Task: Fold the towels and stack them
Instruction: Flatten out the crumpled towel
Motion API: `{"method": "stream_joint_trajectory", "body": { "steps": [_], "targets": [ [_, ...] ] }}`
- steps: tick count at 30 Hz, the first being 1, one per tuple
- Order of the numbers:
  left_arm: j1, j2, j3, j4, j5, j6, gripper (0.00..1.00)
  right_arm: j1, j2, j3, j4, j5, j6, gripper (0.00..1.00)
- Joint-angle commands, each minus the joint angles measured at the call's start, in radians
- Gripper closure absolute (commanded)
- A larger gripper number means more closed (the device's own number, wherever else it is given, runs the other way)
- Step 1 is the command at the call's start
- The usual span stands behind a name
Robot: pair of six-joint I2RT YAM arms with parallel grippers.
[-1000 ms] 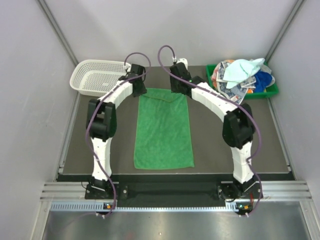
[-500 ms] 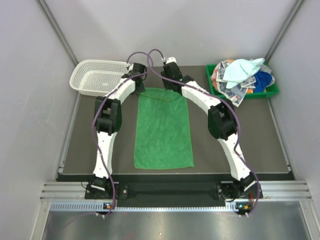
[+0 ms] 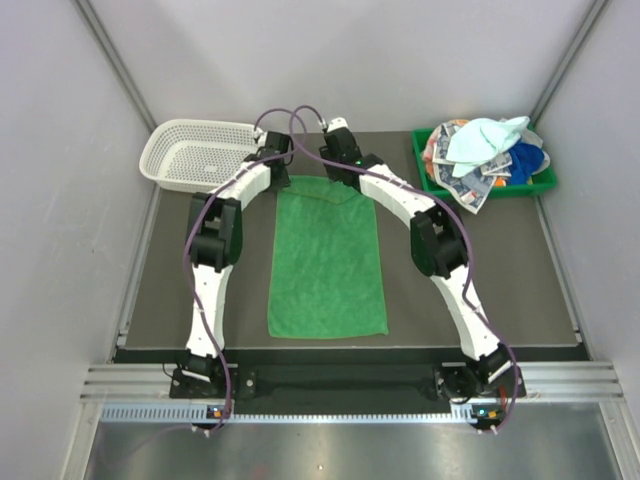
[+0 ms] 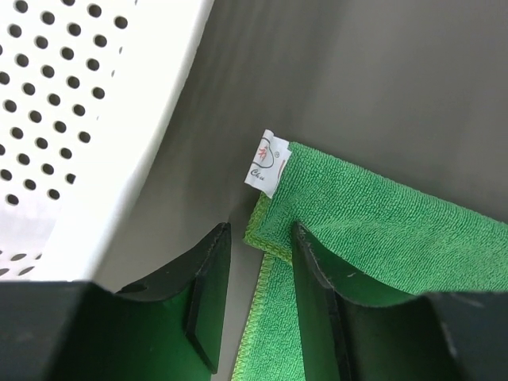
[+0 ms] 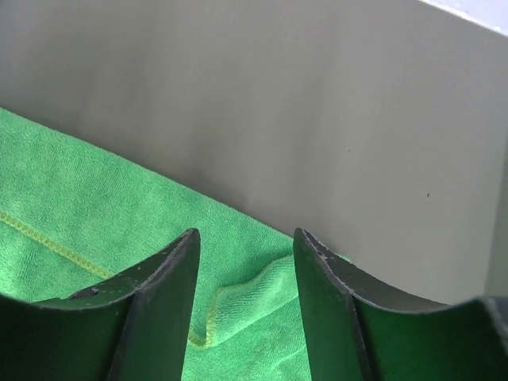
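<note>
A bright green towel (image 3: 327,260) lies flat in the middle of the table. My left gripper (image 3: 279,178) is at its far left corner. In the left wrist view this gripper (image 4: 260,232) is open, and the hemmed corner (image 4: 274,238) with a white label (image 4: 266,163) lies between its fingers. My right gripper (image 3: 343,172) is over the towel's far edge, towards the right. It (image 5: 246,236) is open over a small turned-over flap of towel (image 5: 246,305). More towels (image 3: 487,152), pale mint, blue and printed, are heaped at the back right.
A white mesh basket (image 3: 195,152) stands at the back left, its wall (image 4: 79,119) close beside my left gripper. A green plastic tray (image 3: 545,180) holds the heap of towels. Grey walls close in the table at the back and sides.
My right arm has swung left along the towel's far edge and its jaws have spread wider. My left arm has reached slightly further towards the far left corner.
</note>
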Motion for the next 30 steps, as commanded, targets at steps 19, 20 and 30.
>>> {"method": "stream_joint_trajectory", "body": {
  "steps": [19,20,30],
  "targets": [
    [0.007,-0.135,-0.122,0.171,0.074,-0.015,0.60,0.025,-0.096,-0.206,0.108,0.073,-0.007,0.54],
    [0.007,-0.132,-0.122,0.170,0.072,-0.015,0.60,0.025,-0.102,-0.215,0.105,0.081,-0.007,0.55],
    [0.007,-0.138,-0.145,0.194,0.069,-0.016,0.60,0.019,-0.181,-0.327,0.176,0.124,0.030,0.74]
  ]
}}
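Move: The towel's folded-over flap lies some 4 cm back, 3 cm right and 6 cm below the right gripper; the towel's far right corner is level ahead with this gripper, about 6 cm right and 7 cm down. From the left gripper, the far left corner is about 1 cm ahead and 1 cm below, straight under its fingers, while the flap lies 15 cm right and 4 cm back, and the white basket's middle about 18 cm left and 7 cm ahead. Lower the right gripper about 6 cm onto the towel's flap, drawing back some 4 cm and drifting right about 3 cm, mostly sideways once down, while its half-open fingers narrow around the flap's cloth to about half their gap. Keep the left gripper low at the far left corner, fingers still part-open about the fold there, easing only about 1 cm right. ##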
